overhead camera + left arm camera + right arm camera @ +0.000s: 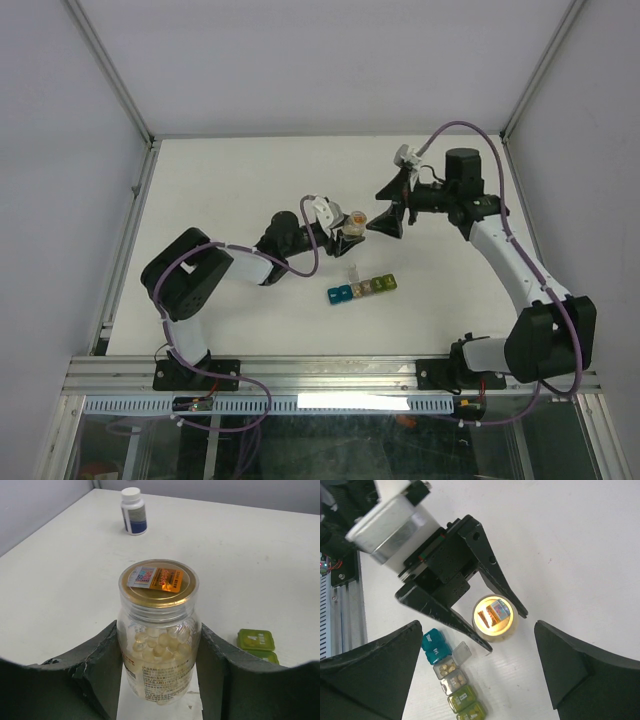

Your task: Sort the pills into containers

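Note:
The containers (362,288) are a strip of small joined cells lying on the white table, in front of both grippers. In the right wrist view the containers (451,679) run teal, clear, grey, olive. The clear cell's lid is flipped up, and tan pills (445,669) lie inside it. More pills show in the grey cell beside it. My left gripper (159,627) is shut on a small clear bottle (158,630) with a gold lid, upright and holding pale capsules. My right gripper (477,625) hangs above that bottle (495,616), jaws wide open and holding nothing.
A white-capped dark bottle (134,511) stands far back on the table in the left wrist view. Two yellow-green cells (256,640) lie to the right of the held bottle. The metal frame rail (330,372) runs along the near edge.

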Robot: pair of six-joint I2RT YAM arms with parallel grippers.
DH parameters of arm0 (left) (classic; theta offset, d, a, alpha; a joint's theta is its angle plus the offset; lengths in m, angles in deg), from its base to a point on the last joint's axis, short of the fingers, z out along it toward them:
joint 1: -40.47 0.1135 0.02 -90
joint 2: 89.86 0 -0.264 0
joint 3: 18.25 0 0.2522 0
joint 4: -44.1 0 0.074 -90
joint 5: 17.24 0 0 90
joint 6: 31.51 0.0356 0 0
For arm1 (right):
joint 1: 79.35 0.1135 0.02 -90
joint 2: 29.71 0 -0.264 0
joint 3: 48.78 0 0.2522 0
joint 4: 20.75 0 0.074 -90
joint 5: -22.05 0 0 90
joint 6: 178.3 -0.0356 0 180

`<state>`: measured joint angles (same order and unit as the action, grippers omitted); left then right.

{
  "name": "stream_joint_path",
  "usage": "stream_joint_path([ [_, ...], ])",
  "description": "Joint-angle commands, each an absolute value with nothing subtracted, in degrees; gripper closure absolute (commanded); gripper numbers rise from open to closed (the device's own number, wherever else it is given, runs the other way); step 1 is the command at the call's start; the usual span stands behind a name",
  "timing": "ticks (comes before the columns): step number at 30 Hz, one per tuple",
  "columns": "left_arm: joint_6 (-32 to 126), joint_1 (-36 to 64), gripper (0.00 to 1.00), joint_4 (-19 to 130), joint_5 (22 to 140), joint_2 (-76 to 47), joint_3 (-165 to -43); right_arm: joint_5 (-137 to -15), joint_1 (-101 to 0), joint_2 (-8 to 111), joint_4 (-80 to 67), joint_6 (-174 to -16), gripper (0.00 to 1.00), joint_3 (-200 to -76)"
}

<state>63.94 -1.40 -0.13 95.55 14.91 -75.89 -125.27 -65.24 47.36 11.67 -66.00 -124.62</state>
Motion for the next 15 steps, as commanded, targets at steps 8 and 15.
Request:
stream_joint_path([
  [8,59.41,0.83,1.00,-2.85,128.07,15.04,-81.89,-144.47,-69.84,43.30,31.20,-28.22,0.01,-125.06],
  [15,56.30,0.89,1.00,-4.50,132.68,17.08,-83.62,-142.19,-69.07,44.33,30.10,-26.70,0.03,-123.63],
])
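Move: The left hand already holds the clear jar of softgels between its fingers, its middle practically at the hand point. From the wide-open right hand, that jar is about 7 cm left, 2 cm ahead and 9 cm lower. The pill organizer lies roughly 8 cm back, 3 cm right and 12 cm below the left hand; its raised clear lid is some 4 cm back, 1 cm right and as low. Keeping its grip on the jar, the left hand draws it back about 6 cm, a little right and up, while turning some 30 degrees clockwise until its fingers point straight right. The right hand, fingers staying wide open and touching nothing, goes back about 4 cm, turning counter-clockwise and rolling with its forward side rising; it lifts briefly, then sinks again towards the jar's lid. ##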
